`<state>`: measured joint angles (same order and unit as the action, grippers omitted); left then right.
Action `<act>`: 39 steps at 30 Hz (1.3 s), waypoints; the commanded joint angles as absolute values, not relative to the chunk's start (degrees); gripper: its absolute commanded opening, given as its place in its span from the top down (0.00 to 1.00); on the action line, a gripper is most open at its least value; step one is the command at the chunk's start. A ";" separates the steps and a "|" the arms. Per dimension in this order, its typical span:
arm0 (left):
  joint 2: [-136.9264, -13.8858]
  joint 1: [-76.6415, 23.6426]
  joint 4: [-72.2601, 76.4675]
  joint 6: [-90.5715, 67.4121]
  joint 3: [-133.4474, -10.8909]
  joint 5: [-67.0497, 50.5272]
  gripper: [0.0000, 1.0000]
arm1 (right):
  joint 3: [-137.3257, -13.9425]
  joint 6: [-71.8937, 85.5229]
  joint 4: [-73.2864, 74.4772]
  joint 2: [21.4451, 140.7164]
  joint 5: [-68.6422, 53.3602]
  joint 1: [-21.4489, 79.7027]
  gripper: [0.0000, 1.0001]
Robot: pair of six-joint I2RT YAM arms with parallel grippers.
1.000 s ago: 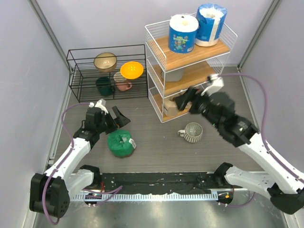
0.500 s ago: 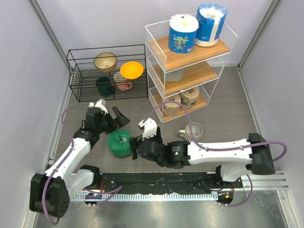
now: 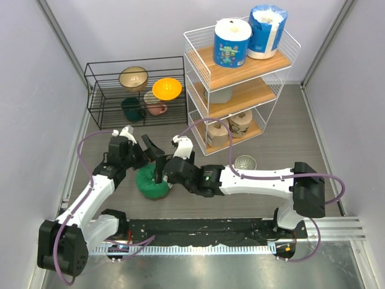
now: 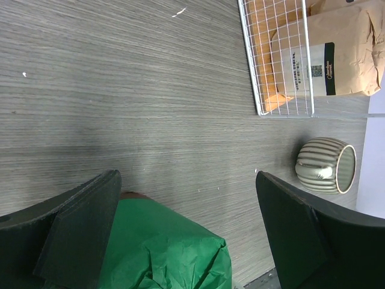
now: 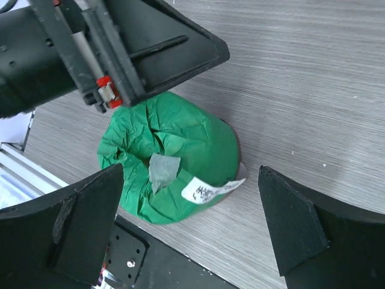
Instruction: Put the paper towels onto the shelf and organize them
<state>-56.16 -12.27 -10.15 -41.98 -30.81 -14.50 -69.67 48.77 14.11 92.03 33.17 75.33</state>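
Note:
The green paper towel roll (image 3: 150, 183) lies on the table, also in the left wrist view (image 4: 162, 247) and the right wrist view (image 5: 168, 153). My left gripper (image 3: 147, 154) is open just behind it, its jaws not around the roll. My right gripper (image 3: 161, 171) is open above the roll (image 5: 191, 186), not touching it. The shelf (image 3: 207, 75) holds two blue-wrapped white rolls (image 3: 231, 42) on top, a grey roll (image 3: 220, 95) in the middle and two tan rolls (image 3: 218, 133) at the bottom.
A ribbed mug (image 3: 245, 162) sits on the table in front of the shelf, partly under the right arm; it stands upright. A low black wire rack (image 3: 135, 90) with bowls stands at the back left.
My right arm has swung from the shelf's bottom tier down and left to hover over the green roll. The left arm has not moved.

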 commanded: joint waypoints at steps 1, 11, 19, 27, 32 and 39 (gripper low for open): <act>-55.81 -12.48 -9.05 -42.01 -31.73 -14.85 0.00 | -69.96 50.98 10.02 94.04 28.04 74.44 0.00; -55.99 -12.39 -8.79 -42.19 -31.64 -15.03 0.00 | -72.60 51.15 11.51 99.66 24.69 74.18 0.00; -56.07 -12.48 -8.70 -42.19 -31.55 -15.29 0.00 | -71.98 53.61 11.43 101.69 25.75 73.92 0.01; -55.90 -12.48 -8.53 -42.28 -31.46 -15.29 0.00 | -70.76 54.93 10.38 101.78 25.58 73.48 0.01; -55.90 -12.48 -8.52 -42.28 -31.46 -15.47 0.00 | -68.65 54.76 7.65 98.18 26.37 73.48 0.01; -55.99 -12.39 -8.35 -42.28 -31.46 -15.64 0.00 | -68.82 54.23 7.21 96.24 27.33 73.39 0.01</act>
<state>-56.27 -12.27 -10.09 -42.00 -30.81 -14.55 -68.45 54.17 9.08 99.46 25.15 73.67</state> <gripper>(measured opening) 0.996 0.991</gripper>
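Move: Below the open right hand and a little to its left stands the green towel roll: about 5 cm left, 2 cm ahead and 13 cm down. The left gripper hangs some 6 cm beyond the roll. The striped mug stands about 28 cm right and 7 cm ahead of the right hand, and the nearer brown roll on the bottom tier some 19 cm right and 20 cm ahead. From the idle left hand the green roll lies 7 cm back, 1 cm right and 7 cm below. Sinking about 6 cm towards the top of the green towel roll, the right hand slides 2 to 3 cm left over it and tips its fingers some 10 degrees further down. Most of the drop comes early; then the hand hovers close to the roll, fingers still wide open, easing up very slightly at the last. Whether a finger touches the wrap can't be made out. ##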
